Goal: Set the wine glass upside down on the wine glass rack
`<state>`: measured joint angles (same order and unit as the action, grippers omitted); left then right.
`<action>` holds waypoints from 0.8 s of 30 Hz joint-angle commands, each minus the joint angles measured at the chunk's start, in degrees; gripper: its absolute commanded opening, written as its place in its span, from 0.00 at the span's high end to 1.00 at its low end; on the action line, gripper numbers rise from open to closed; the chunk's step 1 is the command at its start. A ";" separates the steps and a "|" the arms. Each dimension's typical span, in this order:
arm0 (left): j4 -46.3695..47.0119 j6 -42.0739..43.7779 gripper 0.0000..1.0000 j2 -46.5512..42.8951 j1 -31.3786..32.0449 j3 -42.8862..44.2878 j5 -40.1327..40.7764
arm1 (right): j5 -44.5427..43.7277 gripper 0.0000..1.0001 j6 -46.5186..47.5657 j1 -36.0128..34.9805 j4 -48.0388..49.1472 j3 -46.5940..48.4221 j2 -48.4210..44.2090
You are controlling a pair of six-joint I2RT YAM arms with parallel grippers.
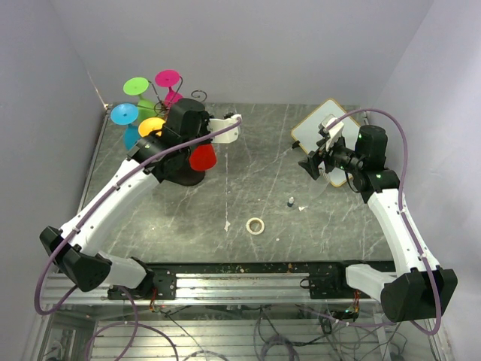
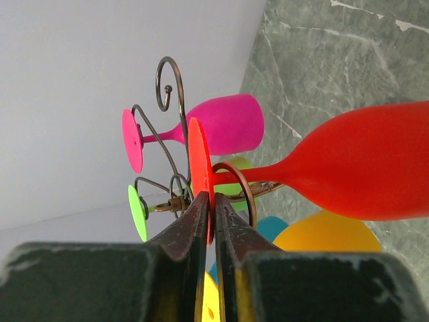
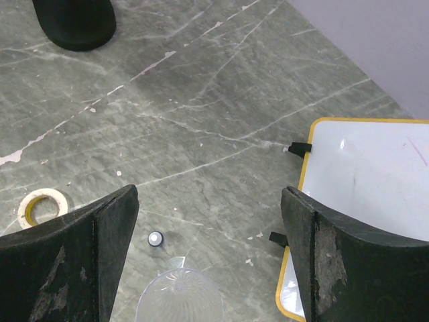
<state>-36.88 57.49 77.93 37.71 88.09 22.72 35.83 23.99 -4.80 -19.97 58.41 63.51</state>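
Note:
The wine glass rack point(image 1: 198, 95) stands at the back left, a dark wire tree with curled arms point(image 2: 163, 86) on a black oval base point(image 1: 183, 177). Pink point(image 1: 167, 78), green point(image 1: 136, 86), blue point(image 1: 124, 114) and yellow point(image 1: 152, 126) glasses hang on it upside down. My left gripper point(image 1: 188, 139) is at the rack, shut on the flat foot point(image 2: 198, 168) of a red wine glass point(image 2: 362, 168). The glass's stem lies inside a wire ring point(image 2: 245, 191), and its bowl point(image 1: 203, 158) hangs down. My right gripper point(image 1: 312, 165) is open and empty, far to the right.
A white board with a yellow rim point(image 1: 319, 135) lies at the back right, also in the right wrist view point(image 3: 369, 181). A tape roll point(image 1: 255, 225) and a small cap point(image 1: 290, 201) lie mid-table. A clear ribbed round thing point(image 3: 179, 295) sits below my right gripper point(image 3: 208, 221).

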 commanded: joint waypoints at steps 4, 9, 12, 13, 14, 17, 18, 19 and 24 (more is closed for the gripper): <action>-0.73 -0.77 0.77 0.60 0.10 1.15 1.42 | 0.88 0.13 -0.19 0.60 0.45 -0.67 -0.58; -1.77 -2.51 0.70 0.49 0.14 2.12 0.10 | 0.95 0.13 -0.16 0.65 0.39 -0.73 -0.53; -2.21 -3.44 0.67 -0.07 0.14 2.42 -0.96 | 0.90 0.13 -0.17 0.69 0.37 -0.76 -0.48; -2.35 -3.75 0.66 -0.25 0.10 2.55 -1.33 | 0.90 0.13 -0.17 0.71 0.41 -0.68 -0.46; -2.46 -4.05 0.65 -0.50 0.11 2.65 -1.78 | 0.90 0.13 -0.17 0.67 0.37 -0.74 -0.44; -2.50 -4.85 0.62 -1.22 0.13 2.78 -2.69 | 1.05 0.13 -0.17 0.77 0.37 -0.74 -0.48; -2.43 -5.07 0.61 -1.48 0.16 2.91 -2.87 | 1.10 0.13 -0.24 0.77 0.37 -0.74 -0.45; -2.34 -5.44 0.61 -1.63 0.09 3.02 -3.06 | 1.15 0.13 -0.24 0.87 0.39 -0.73 -0.36; -2.38 -6.97 0.58 -2.70 0.12 3.48 -5.13 | 1.34 0.13 -0.25 1.01 0.39 -0.76 -0.40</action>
<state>-38.92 52.95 77.30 37.71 89.36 20.60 36.51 23.99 -4.40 -19.97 58.41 63.51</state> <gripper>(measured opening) 0.415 0.871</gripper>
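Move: The left fingertips hold the rim of the red glass's foot from above and below; the foot's middle is about 2 cm ahead of that hand, 1 cm right, level with it. Also at roughly foot height, the pink glass's foot is some 12 cm ahead and 8 cm left, the green foot 10 cm ahead and 15 cm left, and the yellow foot level with the hand and 12 cm left. From the right hand, the red foot is about 6 cm ahead, 28 cm left and 9 cm up. The left fingers let go of the red glass's foot, parting steadily from nearly shut to less than half open, one above the rim and one below. The hand hardly shifts at first, then eases back about 1 cm towards its base, rolling some 5 degrees left side down, with the tips still straddling the rim. ##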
